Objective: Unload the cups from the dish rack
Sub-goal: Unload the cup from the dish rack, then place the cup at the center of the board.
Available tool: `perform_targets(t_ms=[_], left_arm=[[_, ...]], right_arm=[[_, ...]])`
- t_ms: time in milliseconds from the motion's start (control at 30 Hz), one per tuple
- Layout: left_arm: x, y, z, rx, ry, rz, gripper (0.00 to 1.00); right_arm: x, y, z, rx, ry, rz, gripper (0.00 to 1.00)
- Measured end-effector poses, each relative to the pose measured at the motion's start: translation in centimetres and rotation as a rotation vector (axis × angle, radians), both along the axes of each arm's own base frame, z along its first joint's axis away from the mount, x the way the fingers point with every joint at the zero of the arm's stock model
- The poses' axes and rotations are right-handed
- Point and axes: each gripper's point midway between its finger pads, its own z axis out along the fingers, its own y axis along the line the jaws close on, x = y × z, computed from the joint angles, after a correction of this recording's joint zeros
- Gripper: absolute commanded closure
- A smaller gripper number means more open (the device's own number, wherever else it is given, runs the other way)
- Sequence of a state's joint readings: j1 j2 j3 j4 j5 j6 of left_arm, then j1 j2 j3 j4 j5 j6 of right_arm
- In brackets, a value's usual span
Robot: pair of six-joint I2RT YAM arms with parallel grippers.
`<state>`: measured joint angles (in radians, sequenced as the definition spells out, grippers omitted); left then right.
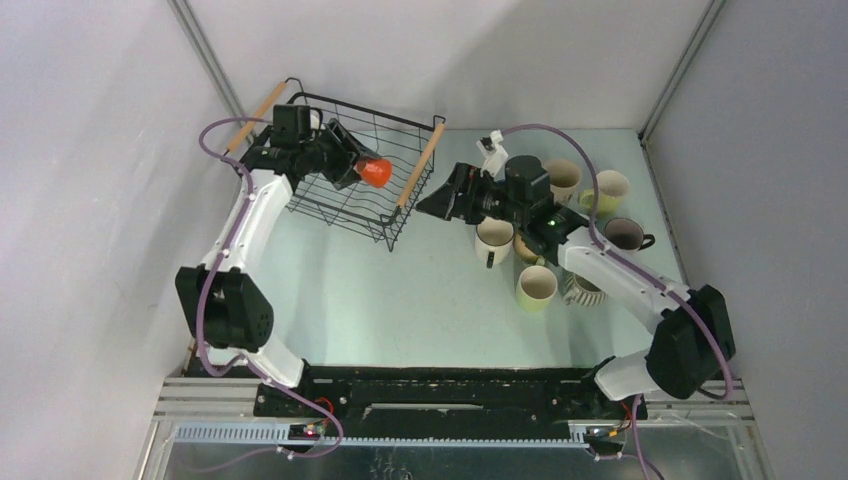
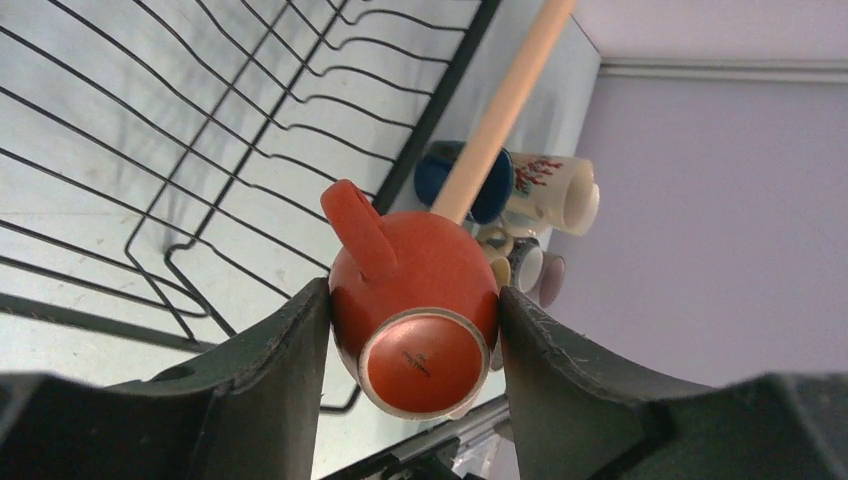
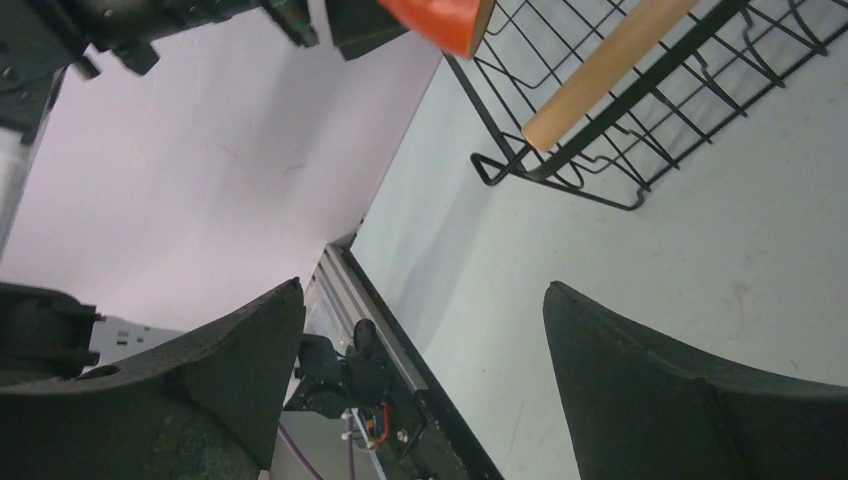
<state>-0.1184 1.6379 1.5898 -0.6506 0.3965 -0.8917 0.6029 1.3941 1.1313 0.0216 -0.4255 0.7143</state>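
My left gripper [image 1: 366, 170] is shut on an orange cup [image 1: 377, 172], held on its side above the right half of the black wire dish rack [image 1: 335, 208]. In the left wrist view the fingers press both sides of the orange cup [image 2: 415, 290], its base facing the camera and its handle pointing up-left. No other cup shows inside the rack [image 2: 200, 150]. Several cups stand on the table at the right, among them a cream one [image 1: 493, 240], a pale green one [image 1: 536, 286] and a mauve one [image 1: 625, 234]. My right gripper [image 1: 432, 204] hangs open and empty just right of the rack.
The rack's wooden handle [image 1: 421, 163] lies between the two grippers. A navy cup [image 2: 484, 190] and a flowered white cup [image 2: 556, 190] show beyond that handle. The black and aluminium base rail [image 3: 400, 340] runs along the table's near edge. Grey walls enclose the table.
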Motion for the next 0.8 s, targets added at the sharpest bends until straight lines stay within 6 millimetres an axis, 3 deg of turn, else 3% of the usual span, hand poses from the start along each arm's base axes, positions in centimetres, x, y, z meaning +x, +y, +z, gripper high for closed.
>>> perform_targets(t_ms=[267,500,800], left_arm=[[-3.2,-1.1,2.2,-0.052,-0.049,-0.035,0.70],[-5.1,-2.0,2.6,-0.097,-0.050,-0.062,0.69],[-7.4,-3.6,2.7,-0.152,-0.050,-0.111,0.69]], right_arm=[[1.6,2.9,-0.8,0.063,0.011,0.031,0.16],[1.9,4.9,0.3,0.128,-0.009,0.060,0.19],[2.7,6.0,1.9,0.181,-0.043,0.069,0.26]])
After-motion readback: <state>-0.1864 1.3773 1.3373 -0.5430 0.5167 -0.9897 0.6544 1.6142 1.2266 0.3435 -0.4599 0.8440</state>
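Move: The left hand holds the orange cup, and the open right gripper waits for it about 8 cm back and 13 cm to that hand's right, roughly level. From the right hand the cup is some 8 cm ahead and 13 cm left. The rack's right wooden handle lies about 11 cm ahead of the right hand, 0 cm sideways and 12 cm below; the white mug is 9 cm back, 20 cm right and 20 cm below. Left hand draws the held cup 8 cm back-right; right hand reaches 6 cm left towards it, fingers narrowing. ##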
